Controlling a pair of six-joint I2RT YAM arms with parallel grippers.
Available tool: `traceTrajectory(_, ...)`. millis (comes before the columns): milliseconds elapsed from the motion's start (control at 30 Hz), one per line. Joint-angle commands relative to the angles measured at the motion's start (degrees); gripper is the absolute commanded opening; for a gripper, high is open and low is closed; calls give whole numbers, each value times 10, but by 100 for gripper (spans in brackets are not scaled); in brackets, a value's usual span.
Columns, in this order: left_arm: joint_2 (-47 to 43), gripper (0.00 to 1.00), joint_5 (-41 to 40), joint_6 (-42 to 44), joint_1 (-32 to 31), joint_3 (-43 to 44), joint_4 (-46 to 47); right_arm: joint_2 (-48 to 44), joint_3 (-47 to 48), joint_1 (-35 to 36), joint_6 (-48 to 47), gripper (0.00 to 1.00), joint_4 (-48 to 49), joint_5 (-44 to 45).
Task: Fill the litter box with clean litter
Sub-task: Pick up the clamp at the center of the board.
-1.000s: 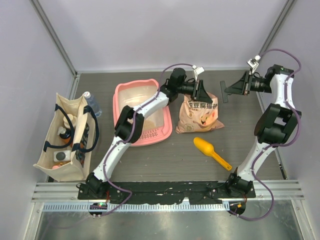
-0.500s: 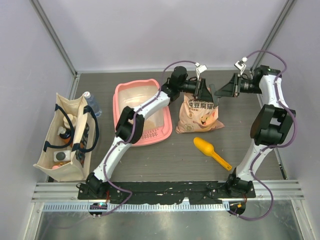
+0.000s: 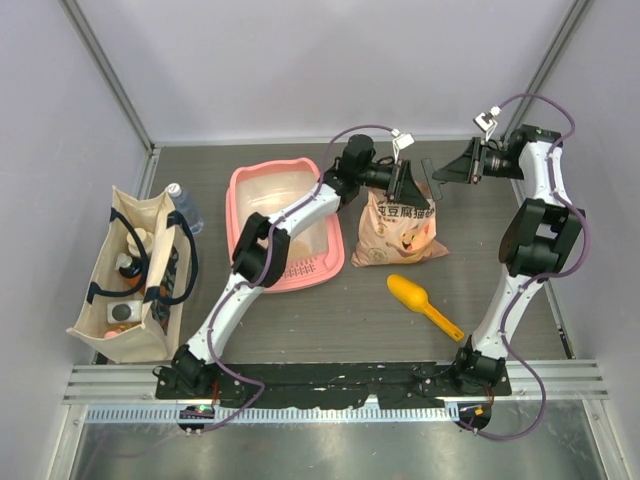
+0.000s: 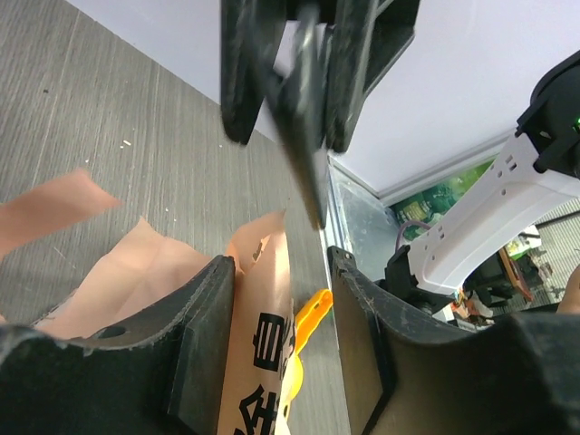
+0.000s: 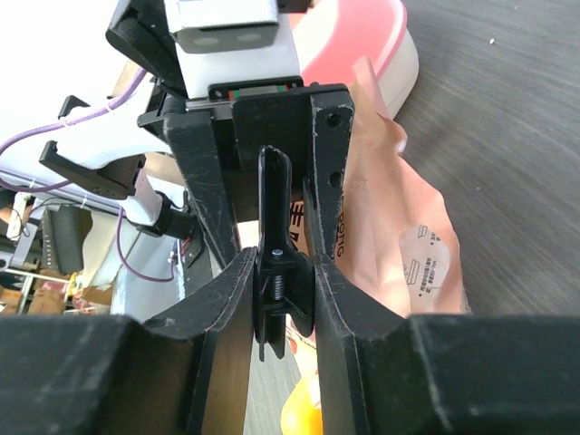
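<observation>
The pink litter box (image 3: pixel 236 205) lies left of centre; its rim also shows in the right wrist view (image 5: pixel 367 41). No clean litter shows. A peach printed bag (image 3: pixel 405 232) stands right of the box. My left gripper (image 3: pixel 408 182) sits at the bag's top, open, with the bag's edge (image 4: pixel 263 308) against one finger and a gap to the other. Facing it from the right, my right gripper (image 3: pixel 447 172) is shut on a black spring-loaded tool (image 5: pixel 276 208). The tool's tip (image 4: pixel 304 136) points at the bag's top.
A yellow-orange scoop (image 3: pixel 420 300) lies on the table in front of the bag. A beige tote bag (image 3: pixel 135 270) with items inside stands at the far left, a bottle (image 3: pixel 185 205) behind it. Walls close the table on three sides.
My right gripper has swung left with the black tool, close to the left gripper at the bag's top. The left jaws have widened around the bag's edge.
</observation>
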Motion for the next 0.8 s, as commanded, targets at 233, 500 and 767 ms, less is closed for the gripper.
traceTrajectory(233,-21,60,-114,98,1,56,-69,6,90,17,29,1,-50,-40)
traceTrajectory(500,-65,77,-139,159,19,84,-101,8,225,7,85,2,23,6)
traceTrajectory(767,-142,80,-148,220,49,65,-117,-138,56,6,68,1,167,87)
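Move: The empty, half-open left hand straddles the edge of the litter bag. The bag's mouth is about 2 cm ahead of it, 2 cm to its left and 4 cm below. The clamp in the right fingers is roughly 3 cm ahead, 4 cm to the right and 3 cm above. The litter box is some 30 cm to its left, about level, 17 cm below. From the right hand, the bag's mouth lies about 6 cm left, level, 7 cm below; the yellow scoop is roughly 21 cm back, 1 cm left and 22 cm below. Up and forward, the left hand draws clear above the bag's mouth, about 6 cm each way, easing left late while its fingers open wide; it swings some 15 degrees counter-clockwise and rolls as well. The right hand keeps its grip on the clamp and lifts it about 7 cm, edging forward 2 to 3 cm, away from the bag's top, rolling about 15 degrees. ##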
